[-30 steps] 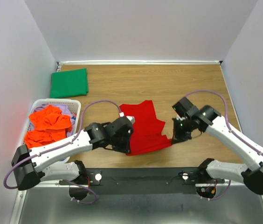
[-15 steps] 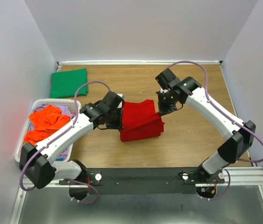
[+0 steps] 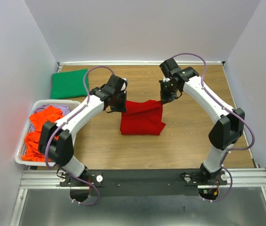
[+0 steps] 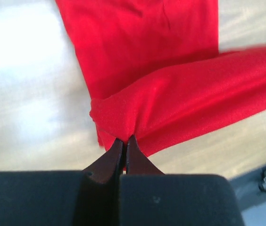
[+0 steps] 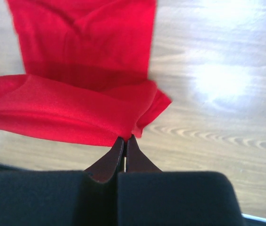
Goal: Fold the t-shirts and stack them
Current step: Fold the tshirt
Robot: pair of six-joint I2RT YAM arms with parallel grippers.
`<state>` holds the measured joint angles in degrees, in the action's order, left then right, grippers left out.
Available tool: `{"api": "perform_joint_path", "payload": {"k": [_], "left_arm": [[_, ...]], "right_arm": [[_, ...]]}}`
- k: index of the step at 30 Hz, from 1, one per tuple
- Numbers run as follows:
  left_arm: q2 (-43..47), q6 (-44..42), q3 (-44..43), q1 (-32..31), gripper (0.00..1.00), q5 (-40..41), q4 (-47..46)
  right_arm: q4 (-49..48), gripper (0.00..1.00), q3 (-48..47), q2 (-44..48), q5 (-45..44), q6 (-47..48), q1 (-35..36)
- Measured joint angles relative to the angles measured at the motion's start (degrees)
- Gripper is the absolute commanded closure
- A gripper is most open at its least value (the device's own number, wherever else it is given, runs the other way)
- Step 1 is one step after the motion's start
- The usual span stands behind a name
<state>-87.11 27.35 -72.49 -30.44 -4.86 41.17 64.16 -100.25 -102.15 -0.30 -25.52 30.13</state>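
Observation:
The red t-shirt [image 3: 142, 120] hangs stretched between both grippers above the middle of the table, its lower part resting on the wood. My left gripper [image 3: 122, 104] is shut on its left upper corner [image 4: 119, 122]. My right gripper [image 3: 162, 100] is shut on its right upper corner [image 5: 137, 113]. A dark green t-shirt [image 3: 70, 84] lies folded at the far left. Orange t-shirts [image 3: 45, 127] and a bit of lavender cloth [image 3: 66, 109] lie in the basket.
The white slatted basket [image 3: 20, 157] stands at the left edge of the table. Grey walls close in the back and both sides. A black rail [image 3: 147, 180] with the arm bases runs along the near edge.
Both grippers have carried the red t-shirt's near edge away from the bases toward the back and lifted it, so the cloth now hangs between them. Both arms are stretched farther out.

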Motion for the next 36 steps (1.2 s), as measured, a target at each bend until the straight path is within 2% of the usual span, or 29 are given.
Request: {"api": "perform_joint_path", "payload": {"k": [6, 13, 17, 19, 20, 21, 22, 23, 26, 27, 28, 34, 36], "left_arm": [[-8.39, -2.14, -4.59, 2.29, 1.00, -0.11, -3.87], [-15.93, -2.75, -7.04, 5.53, 0.99, -0.07, -8.50], [-18.91, -2.75, -7.08, 5.95, 0.89, -0.02, -10.97], [-20.00, -2.69, -7.08, 6.03, 0.83, 0.13, -12.15], [-20.33, -2.67, -7.08, 6.10, 0.79, 0.28, -12.79], [-20.55, -2.64, -7.08, 6.16, 0.70, 0.39, -13.31], [-20.65, -2.58, -7.06, 6.25, 0.67, 0.57, -13.92], [-20.68, -2.58, -7.08, 6.34, 0.62, 0.72, -14.25], [-20.63, -2.49, -7.23, 6.84, 0.53, 2.45, -14.95], [-20.37, -2.47, -7.21, 6.99, 0.40, 3.06, -14.99], [-19.91, -2.54, -6.97, 7.13, 0.36, 3.48, -15.13], [-7.08, -2.91, 1.38, 7.32, 0.35, 5.75, -19.21], [-1.03, -3.21, 5.92, 7.32, 0.41, 5.29, -22.03]], "right_arm": [[-3.48, 0.99, 0.00, -4.31, 1.42, 1.20, -3.74], [-8.44, 0.99, 0.46, -9.16, 2.29, 1.88, -4.48], [-11.34, 0.98, 0.57, -11.15, 2.32, 2.03, -5.22], [-13.05, 0.91, 0.85, -12.46, 2.21, 2.03, -5.79], [-13.84, 0.82, 1.16, -12.92, 2.08, 2.01, -5.97], [-14.62, 0.78, 1.51, -13.44, 1.86, 1.81, -6.12], [-15.30, 0.73, 1.88, -13.81, 1.62, 1.92, -6.23], [-15.85, 0.65, 2.16, -14.16, 1.18, 1.75, -6.32], [-17.03, 0.53, 2.49, -14.14, 0.44, 1.81, -6.49], [-18.08, 0.52, 2.78, -13.81, 0.15, 2.05, -6.58], [-19.10, 0.50, 3.17, -13.31, -0.04, 2.23, -6.62], [-27.02, 0.47, 12.63, -2.56, 3.32, 6.51, -6.91], [-31.32, 0.47, 17.09, 2.05, 8.20, 7.89, -6.99]]}}
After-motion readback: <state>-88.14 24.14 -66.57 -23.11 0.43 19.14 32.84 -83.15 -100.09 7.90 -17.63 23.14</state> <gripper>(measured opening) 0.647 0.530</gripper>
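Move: Each gripper holds one corner of the t-shirt's lifted hem. The shirt's far left corner lies about 8 cm ahead of the left hand and 1 cm right, some 8 cm below; the far right corner is about 7 cm ahead of the right hand and 10 cm below. The fold edge's middle runs some 22 cm nearer than those corners. The green t-shirt sits about 20 cm ahead and 31 cm left of the left hand; the white basket 12 cm back and 38 cm left. Still pinching the hem corners, both grippers carry them forward over the lying half and down, left about 10 cm forward and 7 down, right about 8 forward and 9 down, laying the hem at the shirt's far edge. The fingers open and let go there, then both hands lift 6 to 8 cm, easing back slightly, fingertips tipping forward and up some 15 degrees; the left also drifts left. ##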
